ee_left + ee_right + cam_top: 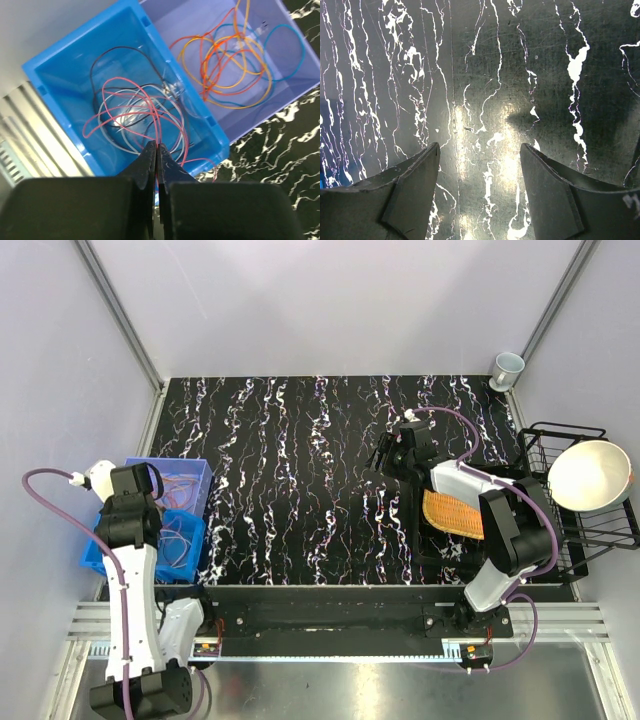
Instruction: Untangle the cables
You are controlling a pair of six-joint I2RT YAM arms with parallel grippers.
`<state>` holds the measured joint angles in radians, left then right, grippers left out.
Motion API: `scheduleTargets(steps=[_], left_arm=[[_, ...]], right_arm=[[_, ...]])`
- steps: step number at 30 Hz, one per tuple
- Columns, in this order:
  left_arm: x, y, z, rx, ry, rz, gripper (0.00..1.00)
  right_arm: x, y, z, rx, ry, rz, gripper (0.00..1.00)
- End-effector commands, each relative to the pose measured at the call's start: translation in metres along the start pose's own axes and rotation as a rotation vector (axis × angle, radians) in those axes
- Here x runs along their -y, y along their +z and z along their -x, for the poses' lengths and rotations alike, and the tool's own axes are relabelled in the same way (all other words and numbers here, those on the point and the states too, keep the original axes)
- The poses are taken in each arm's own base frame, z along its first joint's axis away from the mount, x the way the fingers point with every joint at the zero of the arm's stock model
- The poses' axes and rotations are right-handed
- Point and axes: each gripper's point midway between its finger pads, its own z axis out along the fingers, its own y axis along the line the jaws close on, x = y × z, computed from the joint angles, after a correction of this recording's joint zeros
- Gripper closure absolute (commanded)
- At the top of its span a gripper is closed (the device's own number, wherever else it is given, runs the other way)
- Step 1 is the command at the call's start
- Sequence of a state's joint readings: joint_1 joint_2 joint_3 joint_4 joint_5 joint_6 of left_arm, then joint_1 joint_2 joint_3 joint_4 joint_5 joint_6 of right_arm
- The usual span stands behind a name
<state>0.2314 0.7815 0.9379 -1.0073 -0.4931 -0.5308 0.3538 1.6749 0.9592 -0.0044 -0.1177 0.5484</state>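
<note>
The cables lie in two bins at the table's left edge. A bright blue bin (60, 70) holds loose red, white and black wires (131, 116). A lilac bin (175, 20) beside it holds a tangle of orange, red, yellow and blue wires (225, 62). My left gripper (156, 146) hangs over the bright blue bin, shut on a thin red wire (155, 117) that rises from that pile into the jaws. In the top view the bins (195, 472) show beside my left wrist. My right gripper (385, 455) is open and empty just above the bare marbled table (480, 75).
A black tray with an orange woven mat (452, 513) lies under my right arm. A black wire rack (600, 530) with a white bowl (590, 475) stands at the right edge. A pale cup (507, 367) stands at the far right corner.
</note>
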Motion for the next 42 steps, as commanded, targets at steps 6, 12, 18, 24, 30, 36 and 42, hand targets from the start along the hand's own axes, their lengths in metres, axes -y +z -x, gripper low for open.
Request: scheduleTargets(steps=[6,12,18,24,30,36,42], left_arm=[[0.005,0.011,0.009,0.021,-0.102,-0.022,1.0],[-0.011,0.008,0.014,0.063,-0.151,0.041,0.92],[-0.017,0.001,0.02,0.103,-0.182,0.05,0.01],[-0.018,-0.004,0.022,0.125,-0.196,0.037,0.01],[-0.009,-0.003,0.02,0.113,-0.168,-0.016,0.01],[0.034,-0.002,0.01,0.059,-0.057,-0.252,0.01],[0.083,-0.009,-0.005,-0.031,0.044,-0.513,0.01]], right_arm=[[-0.013,-0.007,0.018,0.046,0.007,0.045,0.29],[-0.009,-0.001,0.016,0.037,0.012,0.034,0.29],[-0.009,0.004,0.013,0.023,0.012,0.033,0.29],[-0.01,0.002,0.015,0.029,0.007,0.041,0.29],[-0.015,0.002,0.015,0.029,0.007,0.064,0.29],[-0.018,0.0,0.02,0.038,0.0,0.075,0.3],[-0.027,-0.01,0.029,0.059,-0.027,0.091,0.31]])
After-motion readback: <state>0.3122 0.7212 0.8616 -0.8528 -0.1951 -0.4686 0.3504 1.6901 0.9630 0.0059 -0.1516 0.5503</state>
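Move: The blue bin, into which the held pink cable already hangs, is almost right under the left hand: its middle is about 2 cm back, 2 cm left and some 16 cm below. The purple bin with the orange and blue cables stands about 11 cm ahead of that hand, 3 cm to its right and as far below. From the right hand the blue bin lies roughly 45 cm left, 23 cm back and 4 cm lower. The pink cable, still pinched by the left fingers over the blue bin, is let go: the hand eases down and left by about 1 cm, opens wide in the air and lifts 1 to 2 cm while nearly in place. It then swings forward and right about 5 cm towards the purple bin's side, turning some 20 degrees clockwise with fingers open. ##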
